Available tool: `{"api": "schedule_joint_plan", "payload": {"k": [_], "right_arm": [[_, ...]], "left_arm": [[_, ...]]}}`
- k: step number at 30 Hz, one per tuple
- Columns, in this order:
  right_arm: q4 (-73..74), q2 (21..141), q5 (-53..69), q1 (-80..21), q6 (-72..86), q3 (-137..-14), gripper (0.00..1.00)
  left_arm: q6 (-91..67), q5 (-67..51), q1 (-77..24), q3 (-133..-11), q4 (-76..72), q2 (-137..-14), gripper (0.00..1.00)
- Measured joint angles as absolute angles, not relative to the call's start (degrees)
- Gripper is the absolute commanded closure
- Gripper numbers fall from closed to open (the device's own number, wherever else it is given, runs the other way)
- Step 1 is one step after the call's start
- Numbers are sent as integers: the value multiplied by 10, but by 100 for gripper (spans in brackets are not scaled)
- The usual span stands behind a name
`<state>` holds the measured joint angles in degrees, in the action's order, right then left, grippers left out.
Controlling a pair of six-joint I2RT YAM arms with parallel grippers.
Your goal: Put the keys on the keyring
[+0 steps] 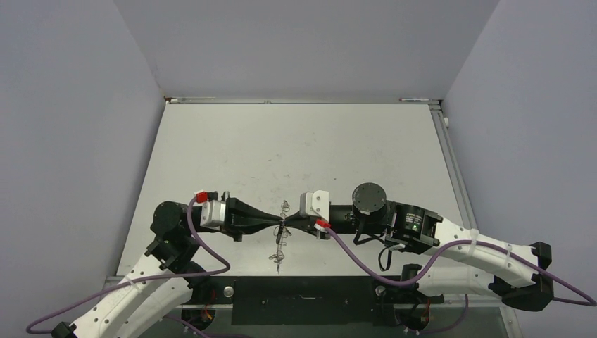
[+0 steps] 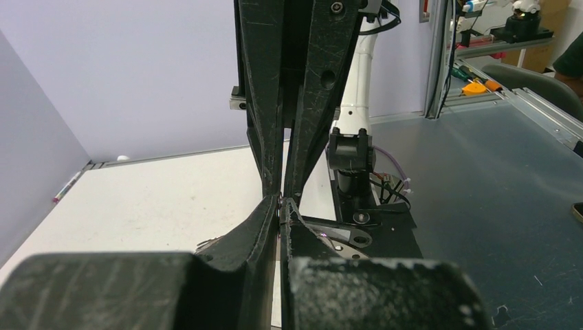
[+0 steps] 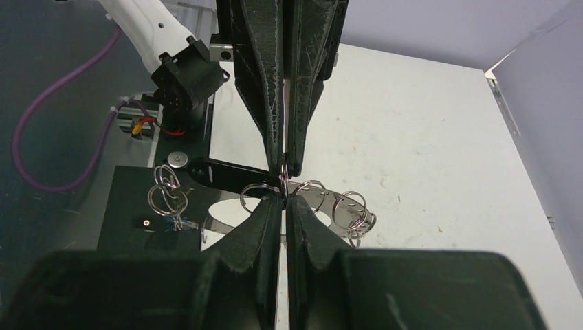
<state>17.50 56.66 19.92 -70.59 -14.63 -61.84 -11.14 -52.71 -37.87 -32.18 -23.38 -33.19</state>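
My left gripper (image 1: 277, 224) and right gripper (image 1: 288, 225) meet tip to tip over the near middle of the table, both shut. In the right wrist view the keyring (image 3: 328, 197), a flat grey band rimmed with thin wire loops (image 3: 347, 210), lies across just beyond my right gripper (image 3: 283, 196). That gripper pinches a thin wire loop between two others. The left gripper (image 3: 285, 169) reaches in to the same spot from the far side. A small blue tag (image 3: 177, 224) hangs among loops at the left end. From above, the keyring (image 1: 279, 258) shows only as a thin line. The keys are hidden.
The black base plate (image 1: 303, 299) runs along the table's near edge, right behind the keyring's near end. Grey walls close the table on three sides. The left wrist view shows a dark bench (image 2: 495, 192) with tools beyond the right arm's base.
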Motion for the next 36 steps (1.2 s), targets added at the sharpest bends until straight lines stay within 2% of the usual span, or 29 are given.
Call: {"api": "schedule_joint_plan", "payload": {"k": [11, 13, 16, 27, 36], "right_arm": [[116, 555, 182, -705, -127, -578, 95], [112, 550, 181, -705, -125, -574, 91], [107, 548, 180, -705, -122, -572, 76], [132, 546, 189, -705, -114, -558, 65], [123, 526, 182, -699, -122, -561, 65]], "left_arm": [[-108, -496, -369, -318, -221, -316, 100], [-108, -493, -367, -317, -220, -313, 100], [-107, -484, -365, -317, -219, -310, 100], [-103, -450, -354, -317, -225, -306, 100], [-103, -450, -354, -317, -226, -306, 100]]}}
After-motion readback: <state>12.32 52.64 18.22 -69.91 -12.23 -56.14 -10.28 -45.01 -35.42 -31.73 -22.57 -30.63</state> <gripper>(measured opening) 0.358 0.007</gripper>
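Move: Within about a centimetre of the right hand's point, to its left and at the same height, is the small wire ring whose other side the left fingers pinch, some 1 cm to that hand's right. The black-headed key sticks back from the two sets of fingertips, its middle roughly 2 cm back of either hand and nearly level with them. The flat keyring disc hangs about 2 cm back and 4 cm below the right hand, 1 cm to its left. Keeping its pinch on the small ring, the left hand draws forward about 2.5 cm, with a centimetre each of left and up, turning some 10 degrees counter-clockwise. The right hand at first holds on and tilts slightly, then opens its fingers about a third and lets go of the ring and key, dips around 2 cm, rises again and edges back to the right, away from the ring. ##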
